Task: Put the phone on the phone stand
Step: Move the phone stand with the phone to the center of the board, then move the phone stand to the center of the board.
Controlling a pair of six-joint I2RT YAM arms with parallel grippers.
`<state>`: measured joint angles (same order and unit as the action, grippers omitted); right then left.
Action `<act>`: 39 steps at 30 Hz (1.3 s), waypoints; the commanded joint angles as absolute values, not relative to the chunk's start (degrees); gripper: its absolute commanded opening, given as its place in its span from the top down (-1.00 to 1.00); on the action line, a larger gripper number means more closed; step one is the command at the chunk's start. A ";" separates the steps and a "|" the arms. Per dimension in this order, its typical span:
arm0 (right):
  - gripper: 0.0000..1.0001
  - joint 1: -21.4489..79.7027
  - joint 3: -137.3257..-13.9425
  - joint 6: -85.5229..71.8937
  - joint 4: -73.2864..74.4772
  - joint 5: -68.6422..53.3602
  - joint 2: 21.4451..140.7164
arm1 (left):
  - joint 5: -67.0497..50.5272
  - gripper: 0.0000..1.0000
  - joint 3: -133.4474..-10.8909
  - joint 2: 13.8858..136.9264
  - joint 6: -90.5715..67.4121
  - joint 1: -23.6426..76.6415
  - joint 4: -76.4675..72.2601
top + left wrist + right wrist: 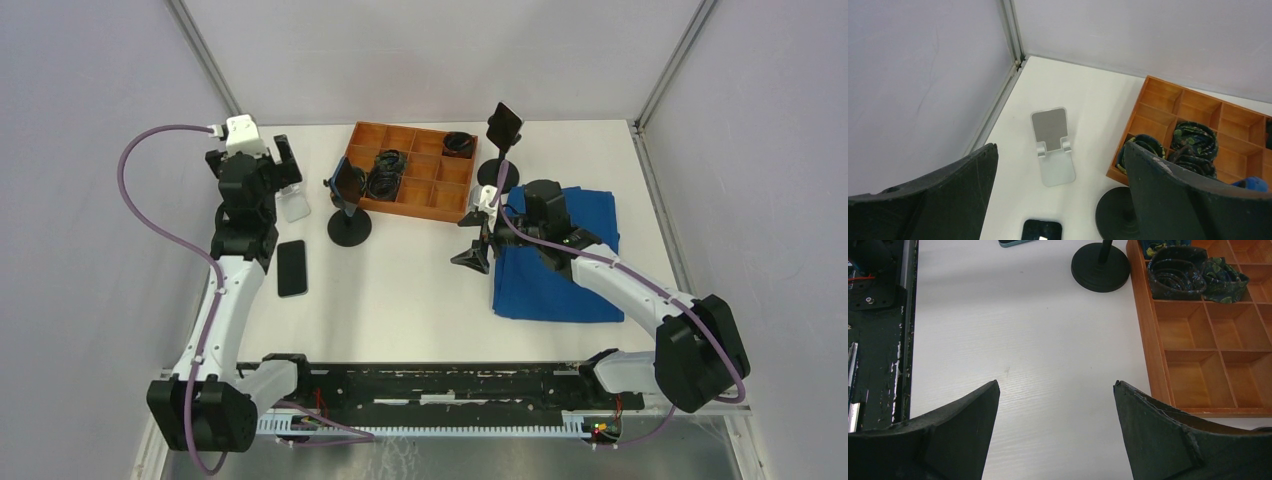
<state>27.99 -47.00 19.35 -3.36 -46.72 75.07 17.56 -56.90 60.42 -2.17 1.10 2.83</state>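
The black phone (291, 268) lies flat on the white table at the left, and only its top edge (1042, 231) shows in the left wrist view. Just beyond it stands the silver phone stand (293, 206), its tilted back plate and two small lips facing my left wrist camera (1053, 145). My left gripper (287, 172) hovers above the stand, open (1060, 146), with nothing between its fingers. My right gripper (472, 257) is open (1056, 383) high over bare table near the middle, far from the phone.
A black round-based holder (349, 226) stands right of the phone stand, close to my left gripper's right finger in the view. Behind it is an orange compartment tray (447, 205) holding dark coiled items (1193, 142). A second black stand (497, 170) and a blue cloth (560, 280) are at the right.
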 commanded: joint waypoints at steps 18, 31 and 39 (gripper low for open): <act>-0.81 27.77 -47.25 20.74 -3.78 -48.96 76.38 | 14.76 -1.00 -61.41 75.19 -6.68 -2.47 4.39; -0.82 27.79 -47.49 21.01 -3.25 -49.55 76.93 | 17.11 -1.00 -65.00 84.17 -6.85 -2.66 6.77; -0.84 27.82 -47.46 21.01 -3.25 -49.66 77.23 | 17.17 -1.00 -64.43 85.37 -6.14 -2.69 5.86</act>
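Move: Out ahead of the empty left hand, the folded silver phone stand lies flat on the board, roughly 18 cm forward, 4 cm to the left and 31 cm below. The black stand with the phone is about 4 cm ahead and 16 cm right of that hand; the loose phone lies some 9 cm behind it, about level sideways. The wooden tray's middle is 24 cm ahead, 32 cm right. From the idle right hand, the silver stand is about 33 cm ahead and 49 cm left. Sinking some 14 cm in all, the left hand closes in on the silver phone stand from behind and above, also reaching about 6 cm forward and drifting a little left. The wrist tips steadily down by over 20 degrees, the descent slows partway and then resumes, and the fingers stay wide open, touching nothing. ##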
